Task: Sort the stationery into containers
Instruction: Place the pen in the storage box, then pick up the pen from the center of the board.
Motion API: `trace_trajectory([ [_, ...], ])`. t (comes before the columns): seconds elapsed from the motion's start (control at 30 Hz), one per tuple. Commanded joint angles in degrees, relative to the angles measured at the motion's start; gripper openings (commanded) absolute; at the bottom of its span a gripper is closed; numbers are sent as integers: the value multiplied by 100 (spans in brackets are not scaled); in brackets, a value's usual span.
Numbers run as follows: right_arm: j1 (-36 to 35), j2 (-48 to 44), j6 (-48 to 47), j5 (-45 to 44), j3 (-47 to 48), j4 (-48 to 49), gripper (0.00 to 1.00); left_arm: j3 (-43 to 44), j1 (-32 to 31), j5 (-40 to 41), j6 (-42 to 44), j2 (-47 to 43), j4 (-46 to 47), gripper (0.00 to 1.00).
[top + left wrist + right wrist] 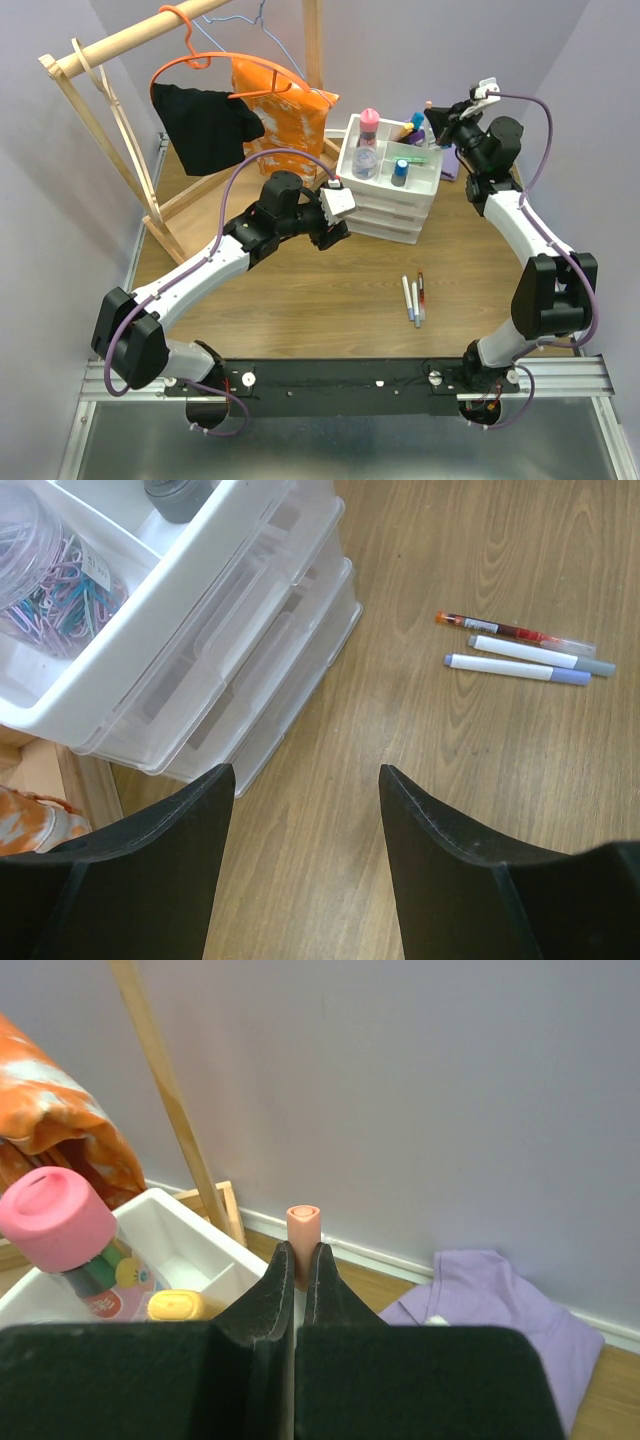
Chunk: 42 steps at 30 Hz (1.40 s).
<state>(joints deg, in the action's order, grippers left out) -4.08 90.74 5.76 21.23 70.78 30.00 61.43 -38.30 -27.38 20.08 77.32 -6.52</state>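
Three pens [415, 298] lie together on the wooden table, also in the left wrist view [520, 652]: one red, two white with a grey and a purple cap. The white three-drawer organiser [388, 212] has a divided tray on top [432, 177] holding a pink-capped bottle [368, 130], a blue-capped bottle [399, 172] and some markers. My left gripper [329, 237] is open and empty, raised beside the organiser's front left [305, 780]. My right gripper [436, 116] is shut on a white pen with a peach cap [303, 1222], held above the tray's far right corner [298, 1260].
A wooden clothes rack [100, 60] with a black cloth [205, 125] and an orange bag [280, 110] stands at the back left. A purple cloth [500, 1310] lies to the right of the organiser by the wall. A jar of paper clips [45, 580] sits in the tray.
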Motion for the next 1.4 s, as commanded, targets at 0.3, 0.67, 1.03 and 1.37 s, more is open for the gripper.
trace_trajectory([
  [0.3,-23,-302,391,-726,-214,59,32,124,16,57,-56,108,107,68],
  [0.67,-23,-1075,391,-850,190,-511,45,194,7,-206,145,55,-5,69],
  [1.03,-207,-3070,-2844,2236,-425,-6009,43,-131,-46,-242,541,-620,-877,69],
  [1.37,-383,-2764,-8421,1772,-689,-9722,43,-676,-45,-75,831,-1236,-1289,69],
])
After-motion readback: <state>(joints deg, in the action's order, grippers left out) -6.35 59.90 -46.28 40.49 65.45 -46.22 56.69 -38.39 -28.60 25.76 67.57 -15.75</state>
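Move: The right hand holds the pen upright over the storage box's back right compartment, whose middle is about 2 cm ahead, 1 cm to the left and 12 cm below. The yellow marker stands some 6 cm left and 3 cm ahead, the blue-capped jar about 7 cm left and 5 cm back, the pink-capped bottle roughly 14 cm left and 2 cm back. From the left hand the compartment lies some 24 cm ahead and 20 cm right, about level. The right fingers let go of the pen in the back right compartment, opening to nearly half after the hand sinks 1 or 2 cm. The hand rises while drawing back, then sweeps back and down past the box's right side towards the pens left on the table, ending some 24 cm back as the wrist turns about 50 degrees to point downward. The open left hand backs off about 5 cm, back and left. ##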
